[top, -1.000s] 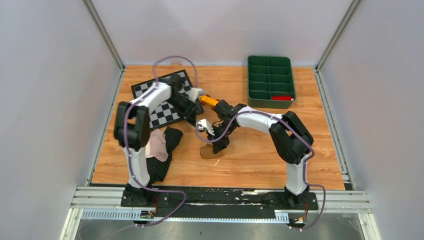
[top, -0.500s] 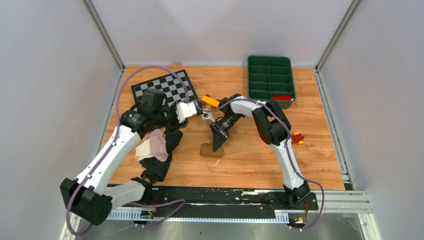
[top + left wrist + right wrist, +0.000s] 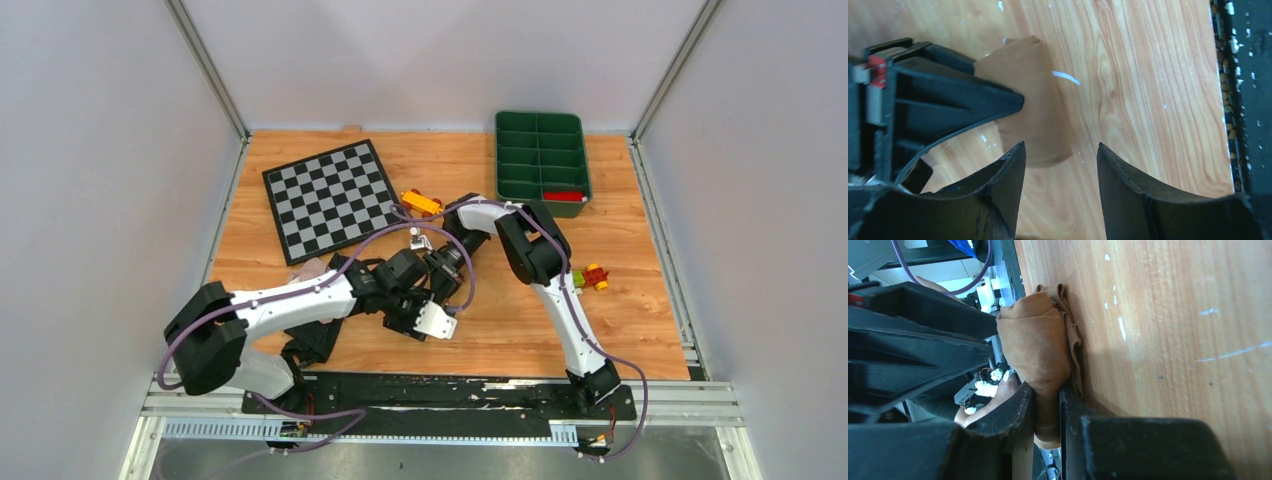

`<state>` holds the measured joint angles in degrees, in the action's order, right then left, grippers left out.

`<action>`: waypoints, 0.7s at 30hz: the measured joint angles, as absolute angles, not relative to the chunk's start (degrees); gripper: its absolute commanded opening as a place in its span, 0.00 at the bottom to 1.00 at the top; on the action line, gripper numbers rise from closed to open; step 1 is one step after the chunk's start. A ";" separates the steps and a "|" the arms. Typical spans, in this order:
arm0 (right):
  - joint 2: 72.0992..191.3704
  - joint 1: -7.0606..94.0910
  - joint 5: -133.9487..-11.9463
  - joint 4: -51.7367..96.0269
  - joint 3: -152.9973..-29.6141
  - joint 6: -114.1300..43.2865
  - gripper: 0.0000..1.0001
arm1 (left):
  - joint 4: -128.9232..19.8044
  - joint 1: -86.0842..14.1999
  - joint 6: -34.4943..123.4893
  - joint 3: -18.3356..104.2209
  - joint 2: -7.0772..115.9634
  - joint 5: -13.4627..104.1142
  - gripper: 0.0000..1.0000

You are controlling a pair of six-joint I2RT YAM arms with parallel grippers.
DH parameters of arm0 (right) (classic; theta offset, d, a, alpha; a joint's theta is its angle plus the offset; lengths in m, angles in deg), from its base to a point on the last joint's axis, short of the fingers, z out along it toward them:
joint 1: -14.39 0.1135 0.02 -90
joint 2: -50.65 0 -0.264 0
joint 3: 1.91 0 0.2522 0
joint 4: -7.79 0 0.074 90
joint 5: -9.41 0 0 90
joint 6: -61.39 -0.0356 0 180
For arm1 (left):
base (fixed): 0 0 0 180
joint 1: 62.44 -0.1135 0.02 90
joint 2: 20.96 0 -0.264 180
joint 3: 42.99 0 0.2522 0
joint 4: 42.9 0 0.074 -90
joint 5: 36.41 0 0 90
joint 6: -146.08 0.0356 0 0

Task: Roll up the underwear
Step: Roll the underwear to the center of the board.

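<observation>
The tan-brown underwear (image 3: 1038, 340) lies rolled up on the wood table, and my right gripper (image 3: 1047, 400) is shut on its near end. In the left wrist view the same tan roll (image 3: 1035, 120) sits just ahead of my left gripper (image 3: 1060, 155), which is open with only bare wood between its fingers; a right finger (image 3: 958, 107) reaches the roll from the left. From above, both grippers meet mid-table, left gripper (image 3: 418, 303) and right gripper (image 3: 441, 283), covering the roll. The black underwear (image 3: 318, 340) and the pale pink one (image 3: 311, 268) lie under the left arm.
A checkerboard mat (image 3: 330, 198) lies at the back left. A green compartment tray (image 3: 520, 165) stands at the back right with a red piece in it. An orange toy block (image 3: 420, 202) and a small red-yellow toy (image 3: 592, 276) sit on the wood.
The left arm swung from the checkerboard mat down and across to the tan roll, its jaws widening. The right gripper stayed shut on the roll.
</observation>
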<state>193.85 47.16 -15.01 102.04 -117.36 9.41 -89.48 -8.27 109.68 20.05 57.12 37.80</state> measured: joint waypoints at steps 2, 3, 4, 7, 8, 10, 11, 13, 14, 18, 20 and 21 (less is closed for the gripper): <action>194.02 47.16 -15.03 102.69 -117.36 9.41 0.00 | -86.86 -7.13 109.05 18.85 59.48 38.93 0.61; 194.02 47.16 -15.03 102.76 -117.36 9.43 0.00 | -85.55 -6.87 108.74 18.50 60.38 39.35 0.61; 194.02 47.16 -15.03 102.76 -117.36 9.43 0.00 | -83.82 -6.59 108.33 18.13 61.25 39.98 0.61; 194.05 47.01 -15.05 102.76 -117.36 9.43 0.00 | -79.93 -5.93 107.34 17.65 63.07 41.66 0.61; 194.05 46.97 -15.05 102.76 -117.36 9.43 0.00 | -78.95 -5.78 107.15 17.65 63.63 42.17 0.61; 194.09 46.90 -15.07 102.78 -117.36 9.43 0.00 | -76.85 -5.45 106.77 17.65 65.03 43.13 0.61; 194.11 46.83 -15.12 102.78 -117.36 9.41 0.00 | -76.28 -5.34 106.60 17.65 65.67 43.70 0.60; 194.27 46.42 -15.16 102.76 -117.36 9.41 0.00 | -74.51 -4.93 106.21 17.65 67.31 45.69 0.56; 194.35 46.18 -15.12 102.78 -117.34 9.41 0.00 | -73.48 -4.64 106.03 17.65 68.16 47.04 0.54; 194.46 45.48 -15.07 102.87 -116.90 9.37 0.17 | -71.41 -3.55 105.40 17.67 69.49 50.56 0.38; 194.46 45.11 -14.79 103.26 -116.68 9.61 0.31 | -71.17 -3.11 105.46 17.84 69.78 51.94 0.25; 194.44 44.74 -14.64 103.76 -116.66 10.24 0.37 | -71.19 -2.83 105.77 18.04 69.86 52.26 0.20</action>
<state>194.44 44.74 -14.64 103.76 -116.66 10.24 -71.19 -2.83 105.77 18.04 69.86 52.26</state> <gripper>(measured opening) 0.226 0.368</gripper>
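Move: The rolled underwear's middle lies about 4 cm ahead of the open left hand, 5 cm to its right and 5 cm below. From the left hand, the white mark is some 3 cm back and 5 cm right, the yellow toy car about 19 cm ahead and 2 cm right, and the dark cloth some 3 cm back and 16 cm left. The right hand already pinches the roll, whose middle is about 2 cm back and 2 cm left of it. Left hand sinks about 5 cm, forward and right, closing on the underwear roll; right keeps its pinch. ##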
